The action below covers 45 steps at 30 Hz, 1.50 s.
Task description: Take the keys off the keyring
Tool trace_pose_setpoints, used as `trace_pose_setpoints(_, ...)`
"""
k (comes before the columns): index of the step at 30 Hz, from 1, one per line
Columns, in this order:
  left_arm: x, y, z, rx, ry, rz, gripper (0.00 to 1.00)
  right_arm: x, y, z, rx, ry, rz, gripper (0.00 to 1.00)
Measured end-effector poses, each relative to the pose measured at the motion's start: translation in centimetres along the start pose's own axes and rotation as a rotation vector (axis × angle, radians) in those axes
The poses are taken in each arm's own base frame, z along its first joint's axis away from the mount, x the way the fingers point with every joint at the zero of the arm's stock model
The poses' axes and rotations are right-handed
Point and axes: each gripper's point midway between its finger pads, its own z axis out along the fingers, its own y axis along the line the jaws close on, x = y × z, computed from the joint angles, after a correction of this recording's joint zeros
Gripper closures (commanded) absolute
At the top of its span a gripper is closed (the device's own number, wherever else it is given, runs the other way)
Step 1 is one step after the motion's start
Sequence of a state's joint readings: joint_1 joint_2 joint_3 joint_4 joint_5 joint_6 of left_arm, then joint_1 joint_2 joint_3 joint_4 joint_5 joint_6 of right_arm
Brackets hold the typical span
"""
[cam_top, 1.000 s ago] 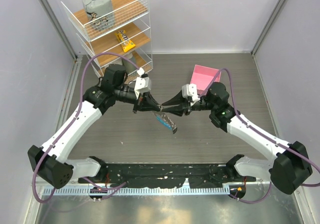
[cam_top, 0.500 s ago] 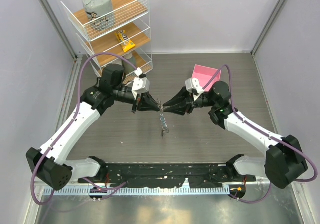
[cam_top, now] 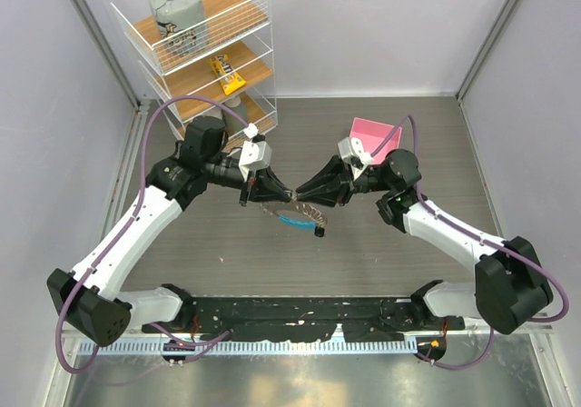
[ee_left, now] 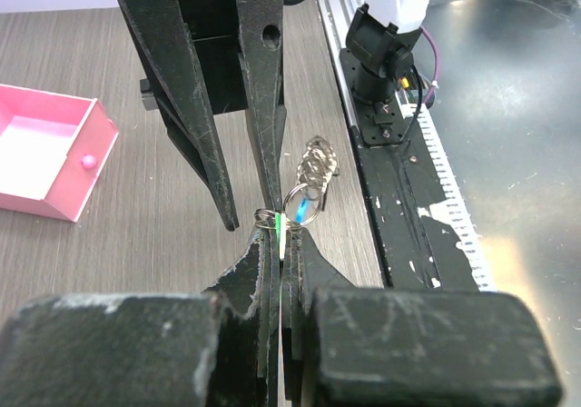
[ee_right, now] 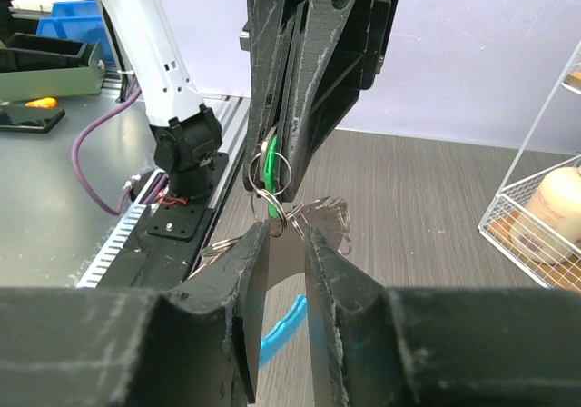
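Note:
My left gripper (cam_top: 289, 193) is shut on the green-headed key (ee_left: 280, 232), seen edge-on between its fingers (ee_left: 254, 271). The key also shows in the right wrist view (ee_right: 270, 173). Small silver rings (ee_left: 304, 204) hang from it. My right gripper (cam_top: 303, 194) meets the left one tip to tip above the table. Its fingers (ee_right: 250, 253) stand a narrow gap apart, with a ring (ee_right: 275, 214) at the tips. The keyring's beaded chain (cam_top: 310, 214), blue strip (cam_top: 292, 219) and dark clasp (cam_top: 319, 233) dangle below both grippers. The strip also shows in the right wrist view (ee_right: 283, 327).
A pink open box (cam_top: 370, 139) sits on the table behind the right gripper and shows in the left wrist view (ee_left: 45, 153). A white wire shelf rack (cam_top: 204, 44) with a grey bag and a snack packet stands at the back left.
The hanging chain and blue strip swung: to the right, then straight down, now out right again. The right wrist shifted slightly up and back; both tips stay together.

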State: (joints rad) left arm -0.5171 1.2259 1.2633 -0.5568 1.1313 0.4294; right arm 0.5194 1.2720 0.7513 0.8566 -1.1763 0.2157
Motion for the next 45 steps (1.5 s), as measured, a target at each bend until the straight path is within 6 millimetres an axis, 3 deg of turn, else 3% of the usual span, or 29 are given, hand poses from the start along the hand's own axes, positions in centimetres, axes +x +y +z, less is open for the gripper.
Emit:
trace_pose_setpoints(9, -0.1, -0.1, 0.0, 0.004, -0.003, 0.002, 1.00, -0.2, 0.0, 0.3, -0.030, -0.032, 0.032, 0.80)
trace_pose_setpoints(13, -0.1, -0.1, 0.0, 0.004, -0.003, 0.002, 1.00, -0.2, 0.2, 0.3, -0.036, -0.036, 0.034, 0.94)
trace_pose_setpoints(22, 0.0, 0.2, 0.0, -0.005, 0.003, -0.013, 1.00, -0.3, 0.4, 0.1, -0.027, -0.031, 0.026, 0.95)
trace_pose_setpoints(32, 0.6, 1.1, 0.0, -0.040, 0.033, -0.110, 1.00, -0.1, 0.2, 0.1, 0.078, 0.080, -0.111, 0.95)
trace_pose_setpoints(45, 3.7, 2.0, 0.2, -0.089, 0.150, -0.208, 1.00, 3.1, -1.2, 0.7, 0.170, 0.319, -0.158, 0.95)
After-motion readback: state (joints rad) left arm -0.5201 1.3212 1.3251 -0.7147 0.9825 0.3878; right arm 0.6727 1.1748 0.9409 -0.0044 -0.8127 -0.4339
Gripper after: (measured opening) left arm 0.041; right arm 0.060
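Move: The small ring linking the green key to the metal plate is about 1 cm left of the right hand's point, level with it, between its part-open fingertips. It is about 1 cm right of the left hand, which already holds the green key 1 cm beyond that ring from the right hand. The plate with the blue strip hangs some 4 cm back and 5 cm below the right hand; its black fob is 8 cm back, 5 cm right and 6 cm down. The linking ring is pinched as the right fingers close from about a third open, the hand almost still, while the left keeps its grip on the green key. After a slight draw back to the right, the right hand sinks about 3 cm, going forward and left too, its fingertips tipping down; the left sinks with it and forward 2 cm, its fingertips also dipping. ##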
